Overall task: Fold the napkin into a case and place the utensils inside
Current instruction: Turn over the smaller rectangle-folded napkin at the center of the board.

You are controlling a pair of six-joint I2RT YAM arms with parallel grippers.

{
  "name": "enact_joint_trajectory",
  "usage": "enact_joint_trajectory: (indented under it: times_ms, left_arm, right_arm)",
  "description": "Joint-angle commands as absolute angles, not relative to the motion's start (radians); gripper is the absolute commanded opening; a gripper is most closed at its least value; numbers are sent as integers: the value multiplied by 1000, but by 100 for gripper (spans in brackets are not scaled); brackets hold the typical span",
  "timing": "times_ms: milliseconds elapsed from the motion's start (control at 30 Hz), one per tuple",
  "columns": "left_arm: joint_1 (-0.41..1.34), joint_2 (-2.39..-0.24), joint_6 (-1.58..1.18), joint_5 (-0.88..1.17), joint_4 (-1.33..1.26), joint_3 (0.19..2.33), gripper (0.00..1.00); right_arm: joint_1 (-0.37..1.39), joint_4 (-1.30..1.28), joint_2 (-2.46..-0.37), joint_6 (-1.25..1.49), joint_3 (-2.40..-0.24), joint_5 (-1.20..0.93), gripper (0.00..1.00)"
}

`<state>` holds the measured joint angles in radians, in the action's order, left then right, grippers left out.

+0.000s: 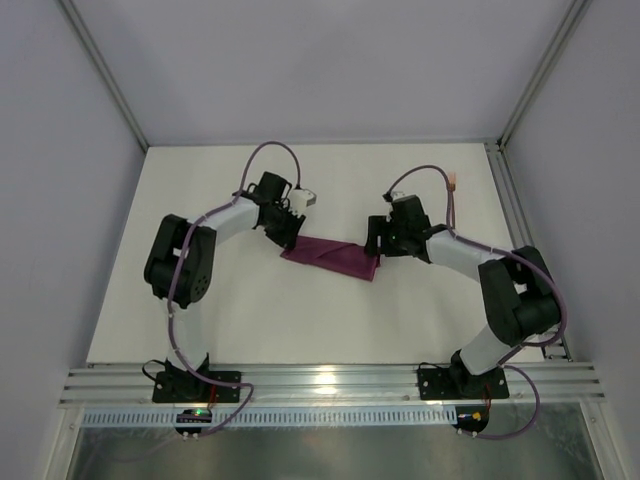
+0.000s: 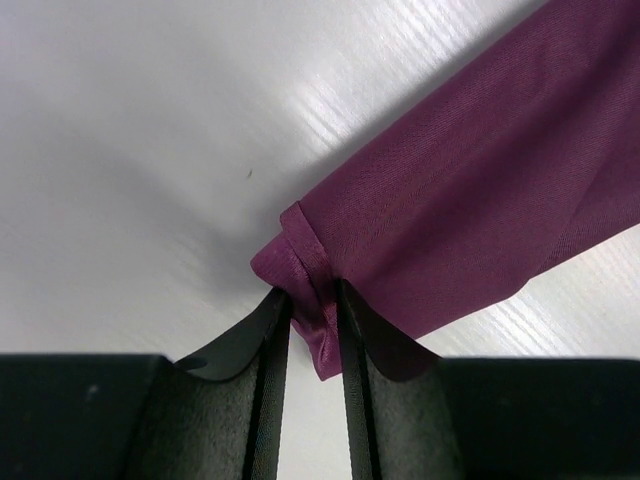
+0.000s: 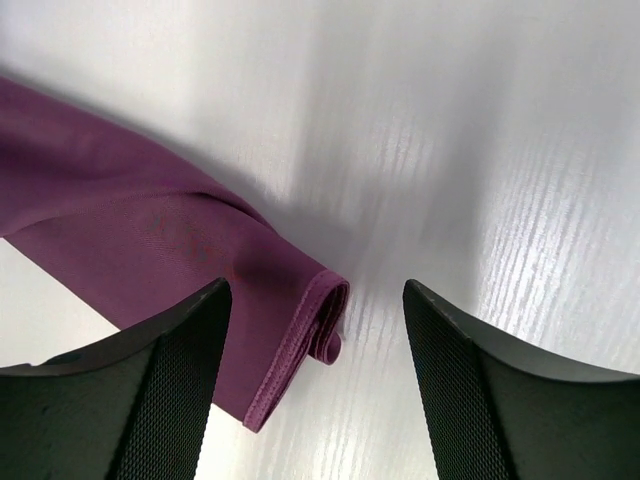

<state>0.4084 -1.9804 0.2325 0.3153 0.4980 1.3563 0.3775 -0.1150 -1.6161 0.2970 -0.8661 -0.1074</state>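
Note:
The maroon-purple napkin (image 1: 330, 256) lies on the white table (image 1: 250, 320) as a narrow folded strip between my two arms. My left gripper (image 1: 287, 238) is at the strip's left end. In the left wrist view the left gripper (image 2: 312, 300) pinches a bunched corner of the napkin (image 2: 470, 180) between its narrow-set jaws. My right gripper (image 1: 378, 245) is at the strip's right end. In the right wrist view the right gripper (image 3: 316, 287) stands wide open, and the layered hemmed end of the napkin (image 3: 130, 240) reaches in between its fingers. The utensils are out of view.
Aluminium rails run along the table's right side (image 1: 505, 200) and near edge (image 1: 330, 380), where both arm bases are bolted. Grey walls enclose the table at the left, back and right.

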Motion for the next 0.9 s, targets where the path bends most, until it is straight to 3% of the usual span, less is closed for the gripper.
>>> enact_joint_trajectory:
  times_ms: [0,300,400,433,567,700,867]
  left_arm:
    - [413,-1916,222,287,511,1309,26]
    - [385,-1806,172,293,422,1194,25]
    - [377,-1792,155,299,402,1164,29]
    - [377,-1783,153,301,400,1160,35]
    - [377,-1743,143,287,388,1146,47]
    - [376,-1681,129,288,391,1154,52]
    - [373,-1576,133,291,426,1161,57]
  right_arm:
    - [374,-136,-1525,278,-882,-71,73]
    - [270,-256,-1246,267,-868,-14,74]
    - [250,-290,-1146,253,-842,119,76]
    - [244,-302,-1120,255,-838,133,77]
    - [207,-324,-1117,284,-847,124,84]
    - [123,-334,-1149,333,-885,123,99]
    - [-13,-367,-1212,338,-1003,150,99]
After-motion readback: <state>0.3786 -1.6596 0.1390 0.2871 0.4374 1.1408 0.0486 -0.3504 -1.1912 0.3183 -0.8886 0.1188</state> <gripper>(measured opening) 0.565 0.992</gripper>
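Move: My left hand still grips the left end of the napkin strip. The strip's middle lies about 10 cm to that hand's right and 2 cm back, roughly 1 cm below. My right hand hovers open just over the far end. The fork lies some 12 cm ahead and 18 cm to its right, and the napkin's middle about 10 cm to its left and 2 cm back, both about 3 cm below. I lift my right hand clear of the napkin's right end, about 14 cm up, then swing it some 16 cm right towards the fork's side, turning it clockwise and opening it wide. Meanwhile my left hand drags the napkin's pinched left end about 4 cm back and to the left, opens, lets go and rises 5 cm or so. ##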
